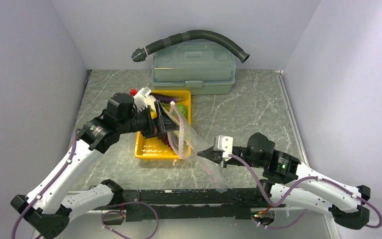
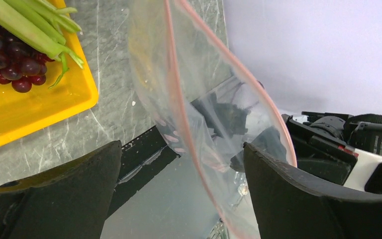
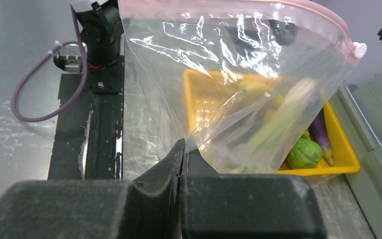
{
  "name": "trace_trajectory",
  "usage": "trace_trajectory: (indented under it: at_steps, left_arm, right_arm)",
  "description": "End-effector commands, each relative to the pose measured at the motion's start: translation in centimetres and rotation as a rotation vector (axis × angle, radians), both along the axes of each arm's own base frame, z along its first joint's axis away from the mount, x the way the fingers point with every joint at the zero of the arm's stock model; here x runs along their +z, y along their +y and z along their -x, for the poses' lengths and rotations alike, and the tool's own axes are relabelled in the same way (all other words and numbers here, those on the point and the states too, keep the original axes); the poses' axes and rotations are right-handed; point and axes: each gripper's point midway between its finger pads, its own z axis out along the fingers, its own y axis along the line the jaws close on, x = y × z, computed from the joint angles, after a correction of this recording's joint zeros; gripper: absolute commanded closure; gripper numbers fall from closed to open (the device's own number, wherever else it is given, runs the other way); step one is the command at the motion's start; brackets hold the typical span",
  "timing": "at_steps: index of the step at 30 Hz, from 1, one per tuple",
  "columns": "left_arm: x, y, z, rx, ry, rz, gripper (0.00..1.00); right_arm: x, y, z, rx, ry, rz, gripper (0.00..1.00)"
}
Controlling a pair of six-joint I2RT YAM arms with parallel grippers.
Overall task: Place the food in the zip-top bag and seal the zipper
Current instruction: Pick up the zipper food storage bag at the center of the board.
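The zip-top bag [image 1: 201,152] hangs clear and open-mouthed between the arms, beside the yellow tray [image 1: 151,149]. My right gripper [image 1: 202,153] is shut on the bag's lower edge [image 3: 194,142]. The pink zipper [image 3: 238,5] runs along the top, its white slider [image 3: 359,50] at the right end. My left gripper [image 2: 179,147] stands open over the tray's right side, with the pink zipper strip [image 2: 176,89] passing between its fingers [image 2: 54,199]. Food lies in the tray: dark grapes [image 2: 10,64], green celery [image 2: 30,27], a purple eggplant [image 3: 321,132] and a green round piece [image 3: 304,153].
A grey-green lidded box [image 1: 194,69] stands at the back behind the tray, with a black corrugated hose [image 1: 194,37] lying across its top. A black rail [image 1: 179,201] runs along the table's near edge. Grey walls close in on three sides.
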Motion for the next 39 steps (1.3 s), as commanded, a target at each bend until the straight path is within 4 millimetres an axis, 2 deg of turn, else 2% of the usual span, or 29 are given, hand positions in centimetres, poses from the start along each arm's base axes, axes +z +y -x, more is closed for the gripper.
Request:
trace_trajectory:
  at_steps: [1,3,9,17,25,29,33,36,37,39]
  left_arm:
    - [0.5,-0.3,0.0,-0.007,-0.016,0.028,0.06]
    - [0.0,0.1,0.1,0.005,-0.009,0.008,0.09]
    - [-0.6,1.0,0.7,0.023,-0.008,-0.029,0.27]
    - [-1.8,2.3,1.5,0.046,0.003,-0.067,0.45]
    - [-2.3,2.2,1.6,0.039,0.011,-0.064,0.47]
    - [-2.2,1.8,1.6,0.026,0.012,-0.052,0.55]
    - [-2.7,1.9,1.8,0.017,0.017,-0.059,0.71]
    - [-2.7,1.9,1.9,0.010,0.014,-0.058,0.97]
    - [-2.7,1.9,1.9,0.009,0.011,-0.058,1.00]
    - [-2.6,1.9,2.1,0.002,0.000,-0.057,1.00]
  right_arm:
    - [3.2,0.8,-0.6,-0.050,-0.095,-0.052,1.00]
    - [3.1,1.2,-0.7,-0.072,-0.110,-0.032,1.00]
    - [2.1,2.0,-1.2,-0.145,-0.141,0.027,1.00]
    - [2.4,2.4,-0.9,-0.168,-0.170,0.022,1.00]
    - [2.6,3.2,-0.1,-0.150,-0.175,0.029,1.00]
    - [2.3,3.7,0.0,-0.154,-0.177,0.041,1.00]
    - [2.0,3.9,0.0,-0.165,-0.184,0.055,1.00]
    - [1.8,4.0,0.0,-0.170,-0.180,0.057,1.00]
    - [1.8,4.0,0.0,-0.171,-0.177,0.055,1.00]
    - [1.8,4.1,-0.1,-0.176,-0.169,0.053,1.00]
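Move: The near lip of the bag's open zip mouth lies just off the left hand's wide-open fingers, about 2 cm back, 2 cm right and 2 cm below. From that hand the grapes are about 12 cm ahead and 2 cm left, and the yellow tray's middle some 17 cm ahead and 6 cm left, both roughly 25 cm below. From the right hand, already pinching the bag's body, the lip is about 6 cm ahead, 7 cm left and nearly level. The left fingers shut from wide open and pinch one pink zip lip of the bag, leaving the other lip free, after easing down about 3.5 cm and some 2 cm each back and left. The right hand keeps its pinch on the bag and carries it some 4 cm left and 2 cm down, its wrist turning about 15 degrees. ##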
